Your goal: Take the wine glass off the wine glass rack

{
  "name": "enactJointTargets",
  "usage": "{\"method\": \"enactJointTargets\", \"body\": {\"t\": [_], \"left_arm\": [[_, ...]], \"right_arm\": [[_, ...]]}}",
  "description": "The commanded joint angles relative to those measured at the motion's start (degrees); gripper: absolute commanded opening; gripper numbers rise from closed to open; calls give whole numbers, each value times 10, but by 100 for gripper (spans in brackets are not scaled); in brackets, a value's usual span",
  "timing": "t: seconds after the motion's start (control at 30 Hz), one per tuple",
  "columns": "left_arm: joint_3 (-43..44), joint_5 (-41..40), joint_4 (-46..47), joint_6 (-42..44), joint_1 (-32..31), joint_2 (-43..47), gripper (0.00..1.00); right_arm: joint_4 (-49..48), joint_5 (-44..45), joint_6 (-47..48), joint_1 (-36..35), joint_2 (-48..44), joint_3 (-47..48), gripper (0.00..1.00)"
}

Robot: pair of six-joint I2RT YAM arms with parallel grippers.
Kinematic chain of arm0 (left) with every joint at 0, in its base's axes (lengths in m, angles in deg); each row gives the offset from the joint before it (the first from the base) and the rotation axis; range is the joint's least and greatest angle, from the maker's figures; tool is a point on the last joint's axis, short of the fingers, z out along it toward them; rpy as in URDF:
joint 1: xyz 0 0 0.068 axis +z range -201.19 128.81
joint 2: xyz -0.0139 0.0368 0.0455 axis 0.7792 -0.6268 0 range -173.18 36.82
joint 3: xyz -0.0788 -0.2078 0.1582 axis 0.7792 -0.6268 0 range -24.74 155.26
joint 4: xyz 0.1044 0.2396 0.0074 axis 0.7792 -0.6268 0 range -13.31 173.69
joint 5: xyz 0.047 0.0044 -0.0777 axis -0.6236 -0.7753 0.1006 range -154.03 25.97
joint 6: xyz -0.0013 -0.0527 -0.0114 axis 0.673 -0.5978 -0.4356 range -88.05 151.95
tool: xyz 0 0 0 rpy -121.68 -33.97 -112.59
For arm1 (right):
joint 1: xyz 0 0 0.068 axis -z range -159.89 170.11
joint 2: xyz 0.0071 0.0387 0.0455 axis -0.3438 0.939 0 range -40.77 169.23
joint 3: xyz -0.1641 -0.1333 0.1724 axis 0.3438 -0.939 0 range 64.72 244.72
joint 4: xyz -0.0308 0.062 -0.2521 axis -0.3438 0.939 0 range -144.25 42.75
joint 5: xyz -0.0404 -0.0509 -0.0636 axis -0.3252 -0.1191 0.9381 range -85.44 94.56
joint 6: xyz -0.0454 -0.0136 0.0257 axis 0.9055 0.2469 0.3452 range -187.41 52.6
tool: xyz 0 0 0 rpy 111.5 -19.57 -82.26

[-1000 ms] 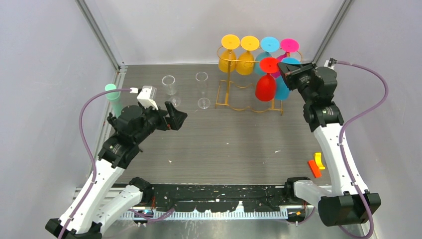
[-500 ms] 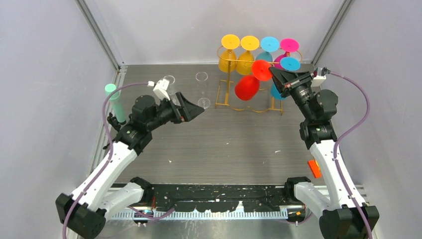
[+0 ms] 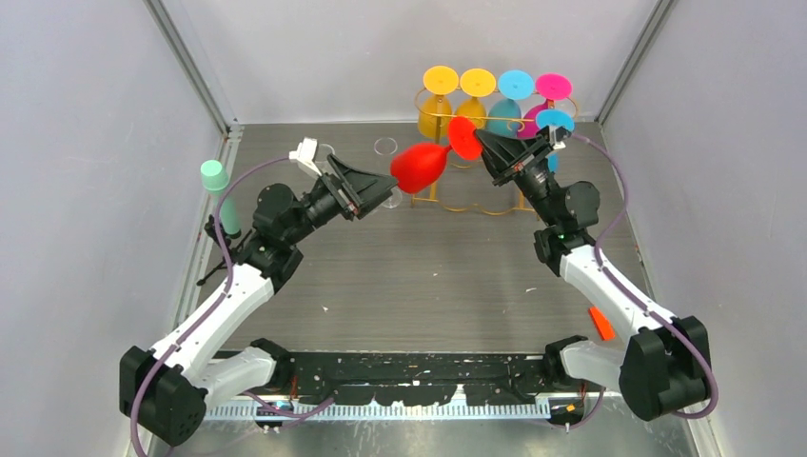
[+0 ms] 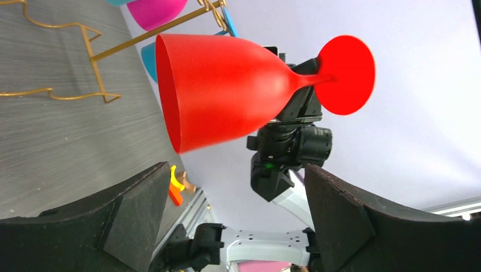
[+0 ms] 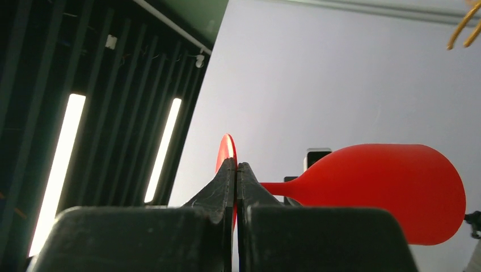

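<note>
The red wine glass (image 3: pixel 419 167) hangs in the air on its side, bowl pointing left, in front of the gold wire wine glass rack (image 3: pixel 471 208). My right gripper (image 3: pixel 479 140) is shut on the glass's round foot (image 5: pixel 227 148), which stands edge-on between the fingertips; the bowl (image 5: pixel 397 192) shows to the right. My left gripper (image 3: pixel 385 186) stands open just left of and below the bowl. In the left wrist view the glass (image 4: pixel 221 96) floats above the gap of the left gripper (image 4: pixel 235 215), touching neither finger (image 4: pixel 136 215). Rack wires (image 4: pixel 96 73) lie behind.
Yellow (image 3: pixel 441 80), blue (image 3: pixel 515 84) and magenta (image 3: pixel 553 87) glasses hang upside down on the rack. A clear glass (image 3: pixel 385 148) stands on the table left of the rack, a green one (image 3: pixel 217 181) by the left wall. A small orange piece (image 3: pixel 600 322) lies at the right.
The right arm swung the red glass left, away from the rack, tipping it from hanging to lying sideways. The left arm reached right and up to the bowl, its jaws narrowing slightly.
</note>
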State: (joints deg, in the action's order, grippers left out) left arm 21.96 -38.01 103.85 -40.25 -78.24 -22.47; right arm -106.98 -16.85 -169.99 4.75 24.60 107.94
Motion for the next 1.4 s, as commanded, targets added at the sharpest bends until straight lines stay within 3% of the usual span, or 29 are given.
{"method": "enactJointTargets", "body": {"t": [0.0, 0.2, 0.37, 0.53, 0.77, 1.37], "left_arm": [[-11, -32, 56, -57, -3, 27, 89], [-10, -53, 49, -40, -3, 27, 89], [-9, -40, 94, -47, -3, 4, 86], [-8, -13, 172, -77, -4, -10, 71], [7, 27, 222, -104, -5, -15, 62], [35, 75, 252, -108, -5, -17, 16]], "right_arm": [[-152, 21, -62, -17, 18, 1, 0], [-164, 33, -86, -22, 23, -7, 0], [-132, 28, -84, -25, 20, -10, 0], [-121, 43, -87, -33, 18, -23, 0], [-135, 48, -100, -41, 35, -27, 0], [-208, 61, -159, -55, 119, -34, 0]]}}
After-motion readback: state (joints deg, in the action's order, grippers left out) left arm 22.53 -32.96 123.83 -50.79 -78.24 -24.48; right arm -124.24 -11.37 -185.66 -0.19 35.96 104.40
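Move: The red wine glass hangs mouth towards the open left gripper, its middle about 7 cm right, 2 cm ahead and 4 cm above; the right gripper holds its foot, with that middle roughly 11 cm left, 3 cm back and 4 cm below. From the left gripper, all some 25 cm lower, one clear glass stands 18 cm straight ahead, another 19 cm ahead and 14 cm left, the rack 23 cm ahead and 22 cm right. Raise the left gripper about 7 cm to the near upper edge of the red glass's mouth, easing slightly back late on, and close the wide-open fingers to a small gap astride the rim. Keep the foot pinched in the right gripper, rising briefly, then lowering about 4 cm and edging forward and left while the wrist rolls some 15 degrees to present the rim. ##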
